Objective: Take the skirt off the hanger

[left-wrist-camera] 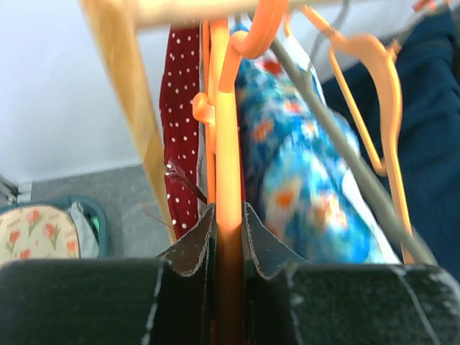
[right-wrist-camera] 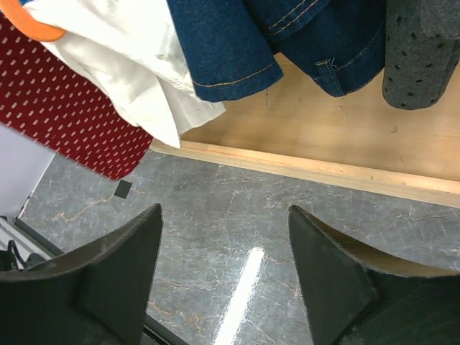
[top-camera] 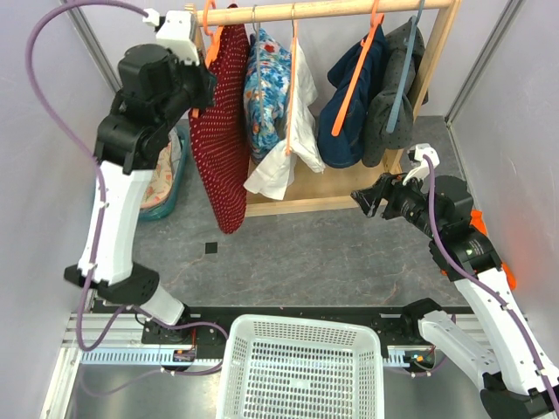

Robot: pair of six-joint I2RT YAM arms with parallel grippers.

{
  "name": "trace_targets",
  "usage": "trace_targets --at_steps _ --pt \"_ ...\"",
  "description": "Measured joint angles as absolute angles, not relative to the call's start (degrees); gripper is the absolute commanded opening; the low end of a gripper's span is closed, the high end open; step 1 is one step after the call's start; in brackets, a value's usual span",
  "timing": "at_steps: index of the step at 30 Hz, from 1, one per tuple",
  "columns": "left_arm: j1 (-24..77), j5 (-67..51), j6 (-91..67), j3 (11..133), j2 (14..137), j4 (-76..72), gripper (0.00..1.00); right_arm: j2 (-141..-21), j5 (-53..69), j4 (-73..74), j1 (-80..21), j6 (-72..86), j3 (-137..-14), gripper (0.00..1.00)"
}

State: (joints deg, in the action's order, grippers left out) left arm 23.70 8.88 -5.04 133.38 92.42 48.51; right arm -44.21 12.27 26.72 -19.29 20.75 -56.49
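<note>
The dark red polka-dot skirt (top-camera: 223, 131) hangs from an orange hanger (top-camera: 212, 39) at the left end of the wooden rail (top-camera: 332, 9). My left gripper (top-camera: 203, 65) is up at the rail, shut on that hanger's orange bar (left-wrist-camera: 228, 165); the skirt (left-wrist-camera: 181, 115) shows just left of it in the left wrist view. My right gripper (top-camera: 367, 199) is open and empty, low over the grey floor in front of the rack base. In the right wrist view (right-wrist-camera: 224, 244) the skirt's hem (right-wrist-camera: 65, 108) shows at upper left.
On the rail hang a blue floral garment (top-camera: 266, 87), a white garment (top-camera: 293, 148), a navy garment (top-camera: 354, 105) on an orange hanger and a grey dotted garment (top-camera: 393, 96) on a grey-blue hanger. A white basket (top-camera: 301, 367) sits at the near edge. A teal bin (top-camera: 166, 179) stands left.
</note>
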Motion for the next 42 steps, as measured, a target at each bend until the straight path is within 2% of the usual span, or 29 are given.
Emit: trace_targets --at_steps 2,6,16,21,31,42 --pt "23.70 7.60 -5.04 129.05 87.81 48.80 0.02 -44.25 12.78 26.61 -19.29 20.86 -56.49 0.92" --pt "23.68 3.81 -4.80 121.86 77.12 51.20 0.02 -45.28 14.50 26.09 -19.40 21.37 -56.69 0.98" --pt "23.55 -20.82 3.66 123.50 59.33 62.04 0.04 -50.54 22.79 16.58 -21.21 26.28 -59.13 0.98" --pt "23.55 -28.86 6.42 124.53 53.71 64.55 0.02 -51.05 24.25 14.09 -22.35 25.69 -63.13 0.98" --pt "23.49 -34.89 9.15 124.16 51.66 68.73 0.02 -47.75 31.62 3.11 -22.39 30.74 -65.89 0.98" --pt "22.98 -37.19 9.13 124.22 53.30 68.82 0.02 -47.92 41.12 -11.90 -25.04 41.67 -58.72 0.98"
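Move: Held by the hanger's neck, the skirt hangs about 20 cm below the left hand; the open space it is taken to lies some 34 cm back, roughly level sideways and 3 cm higher. From that hand, the flowered garment hangs about 5 cm ahead, 12 cm right and 15 cm below, the white garment 5 cm ahead, 19 cm right and 20 cm below. For the right hand, the skirt's middle is about 16 cm ahead, 36 cm left, near its own height. Keeping its fingers shut on the hanger, the left hand pulls the skirt quickly back about 34 cm from the rack, rising slightly, while it swings some 45 degrees clockwise and tips its fingers up. The right hand opens fully, rises about 15 cm, goes left and a little back, and turns counter-clockwise to come close to the skirt's far edge; contact can't be seen. ##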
